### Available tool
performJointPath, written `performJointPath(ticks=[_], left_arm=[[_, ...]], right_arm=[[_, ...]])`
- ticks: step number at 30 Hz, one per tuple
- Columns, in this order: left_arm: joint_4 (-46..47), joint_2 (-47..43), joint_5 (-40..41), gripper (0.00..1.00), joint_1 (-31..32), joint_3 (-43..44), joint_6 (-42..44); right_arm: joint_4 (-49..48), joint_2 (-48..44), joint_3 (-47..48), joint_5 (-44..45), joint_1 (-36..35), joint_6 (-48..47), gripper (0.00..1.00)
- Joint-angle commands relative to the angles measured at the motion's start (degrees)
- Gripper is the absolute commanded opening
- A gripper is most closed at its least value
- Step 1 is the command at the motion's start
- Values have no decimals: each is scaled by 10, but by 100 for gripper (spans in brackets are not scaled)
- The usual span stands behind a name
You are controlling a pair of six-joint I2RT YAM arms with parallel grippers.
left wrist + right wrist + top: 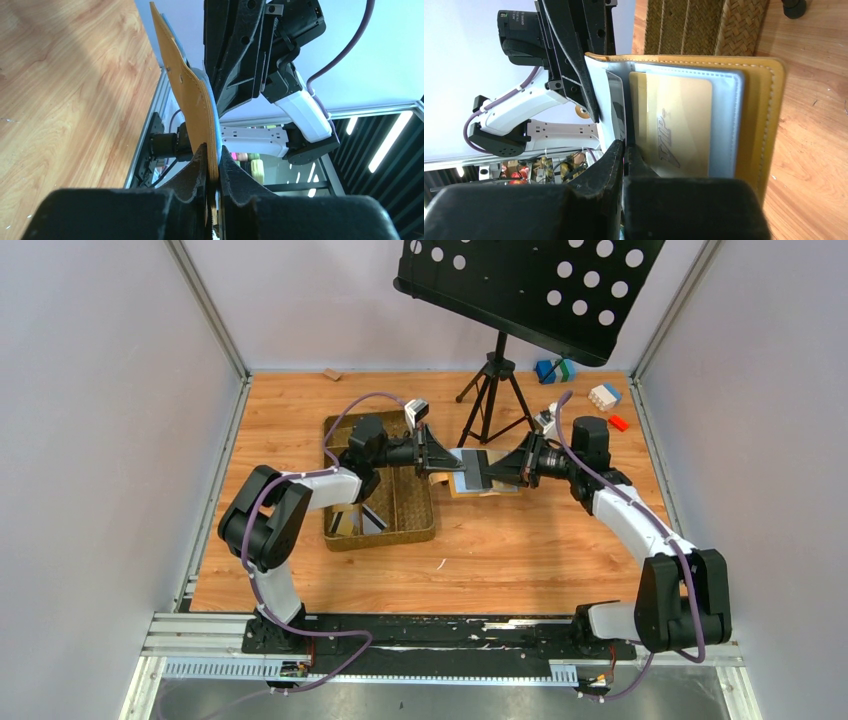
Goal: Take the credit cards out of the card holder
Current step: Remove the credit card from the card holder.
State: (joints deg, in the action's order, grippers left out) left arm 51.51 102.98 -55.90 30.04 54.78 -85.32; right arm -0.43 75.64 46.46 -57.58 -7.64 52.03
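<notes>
The mustard-yellow card holder (466,485) hangs open above the table between both arms. My left gripper (447,462) is shut on its edge; in the left wrist view the yellow leather (192,100) stands pinched between the left gripper's (214,150) fingers. In the right wrist view the card holder (764,115) shows its grey-blue inside, with a tan-gold credit card (679,125) in a pocket. My right gripper (625,146) is shut on the thin edge of a dark card (619,115) beside that pocket. From above, the right gripper (500,472) meets the dark card (480,468).
A brown woven tray (400,510) lies under the left arm, with flat pieces in its near compartments. A black music stand's tripod (495,390) stands just behind the grippers. Toy blocks (603,397) sit at the back right. Grey walls close in the wooden table.
</notes>
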Motion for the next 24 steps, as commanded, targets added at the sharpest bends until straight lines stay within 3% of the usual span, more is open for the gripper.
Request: performJointPath(ticks=[1,6,9,12,16,18,24], left_arm=[[59,-28,-6,14,1,18,-4],[50,-31,-4,6,0,12,0],[-16,-42,1,2,-10,6,37],[-168,-68,10,0,-28,10,148],[-501,-98,44,0,-49,74,358],[-626,-106,76,0,-53,117,447],[-745,-160,173,0,-90,130,505]], right_arm=[[34,-6,8,31,7,-28,0],[96,-8,16,56,14,-58,0],[145,-10,25,77,23,-90,0],[185,-16,36,101,27,-119,0],[212,-28,52,121,26,-144,0],[210,-34,52,125,25,-146,0],[207,-34,65,129,-1,-156,0]])
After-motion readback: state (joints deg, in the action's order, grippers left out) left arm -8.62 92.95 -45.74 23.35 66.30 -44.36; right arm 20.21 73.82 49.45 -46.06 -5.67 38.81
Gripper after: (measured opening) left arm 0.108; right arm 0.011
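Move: The grey card I pinch in my right hand has its middle about 3 cm to that hand's left and 1 cm ahead; the opened card holder lies around it, its middle about 1 cm left and 1 cm ahead. From my left hand, which grips the holder's edge, the card is some 4 cm right and 1 cm back. The wicker tray's middle is about 16 cm left of my left hand, level with it and 21 cm below; the stand foot is 5 cm ahead, 21 cm below. I part my hands, keeping both grips shut. My left hand carries the holder left about 6 cm, sinking 4 cm early on and drifting 3 cm forward, towards the tray, its fingers tipping down nearly 30 degrees; my right hand draws the card down about 4 cm and 3 cm to the right, away from the holder, fingers dipping a little. ##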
